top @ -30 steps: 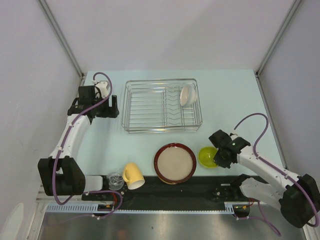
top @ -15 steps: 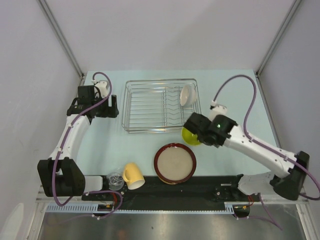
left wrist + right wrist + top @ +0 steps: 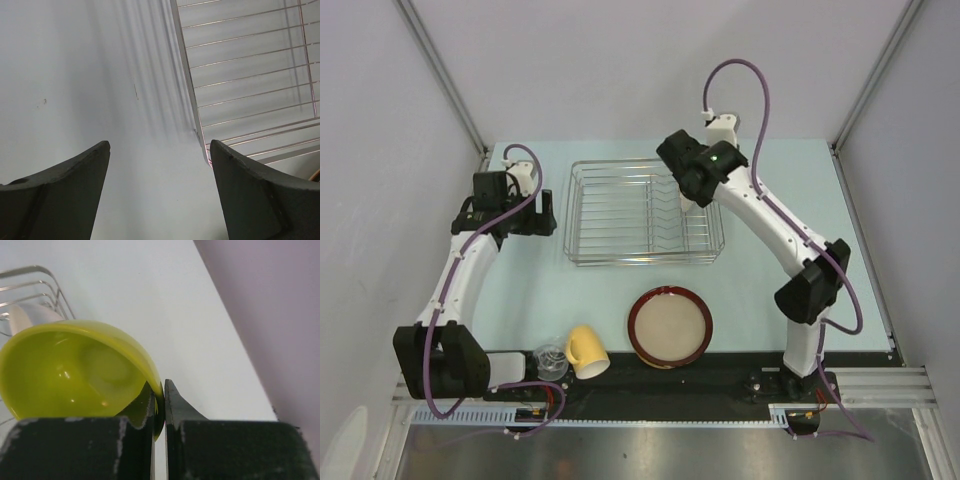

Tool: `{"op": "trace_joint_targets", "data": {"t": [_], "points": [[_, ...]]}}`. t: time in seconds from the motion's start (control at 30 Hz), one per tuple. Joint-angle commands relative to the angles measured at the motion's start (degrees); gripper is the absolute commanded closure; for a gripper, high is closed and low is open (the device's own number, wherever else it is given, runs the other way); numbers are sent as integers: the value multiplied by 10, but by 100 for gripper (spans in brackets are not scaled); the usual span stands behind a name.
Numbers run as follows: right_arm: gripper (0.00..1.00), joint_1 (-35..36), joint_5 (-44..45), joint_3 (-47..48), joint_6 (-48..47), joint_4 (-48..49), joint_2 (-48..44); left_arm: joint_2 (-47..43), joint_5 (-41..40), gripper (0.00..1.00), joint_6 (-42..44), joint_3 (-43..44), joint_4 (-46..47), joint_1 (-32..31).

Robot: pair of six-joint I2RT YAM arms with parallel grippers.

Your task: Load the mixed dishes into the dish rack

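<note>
My right gripper [image 3: 160,385] is shut on the rim of the lime-green bowl [image 3: 75,370], held over the far right end of the dish rack [image 3: 620,215]. A white bowl [image 3: 30,315] stands on edge in the rack just behind it. In the top view the right arm hides the green bowl. The red-rimmed beige plate [image 3: 669,327], the yellow mug [image 3: 585,350] and the small clear glass [image 3: 550,360] are on the table near the front edge. My left gripper [image 3: 160,150] hangs open and holds nothing, just left of the rack's rim [image 3: 192,100].
The right arm [image 3: 770,215] stretches from its base across the table's right side to the rack. Grey walls close in on the left, the right and the back. A black rail [image 3: 650,385] runs along the near edge.
The right arm has lifted the lime-green bowl from the front right of the table and carried it to the far right end of the rack. The left arm has not moved.
</note>
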Motion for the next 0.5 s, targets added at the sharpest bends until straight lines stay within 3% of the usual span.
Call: {"op": "trace_joint_targets", "data": {"t": [0.0,0.47], "points": [[100,17,54,16,-72,-112,40,-12,4,14,3,-1,10,4],[100,51,55,-76,-57,-112,83,-19,0,14,6,-21,22,4]]}}
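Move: The green bowl is pinched in the right hand; its place, the rack's right-hand section just nearer than the white bowl, lies about 4 cm left of this hand, level fore and aft, and some 25 cm below. The white bowl stands in the rack roughly 9 cm ahead, 3 cm left and 23 cm down; the brown-rimmed plate is about 19 cm back, 10 cm left and 29 cm down. From the left hand that rack section is some 29 cm right, 2 cm ahead and 15 cm lower. Still pinching the green bowl by its rim, the right hand lowers it about 7 cm towards the right-hand section of the rack while easing some 4 cm left. On the way the wrist rolls about 20 degrees so the hand's left side, where the bowl hangs, dips; the fingers stay shut and point forward-right and down. ##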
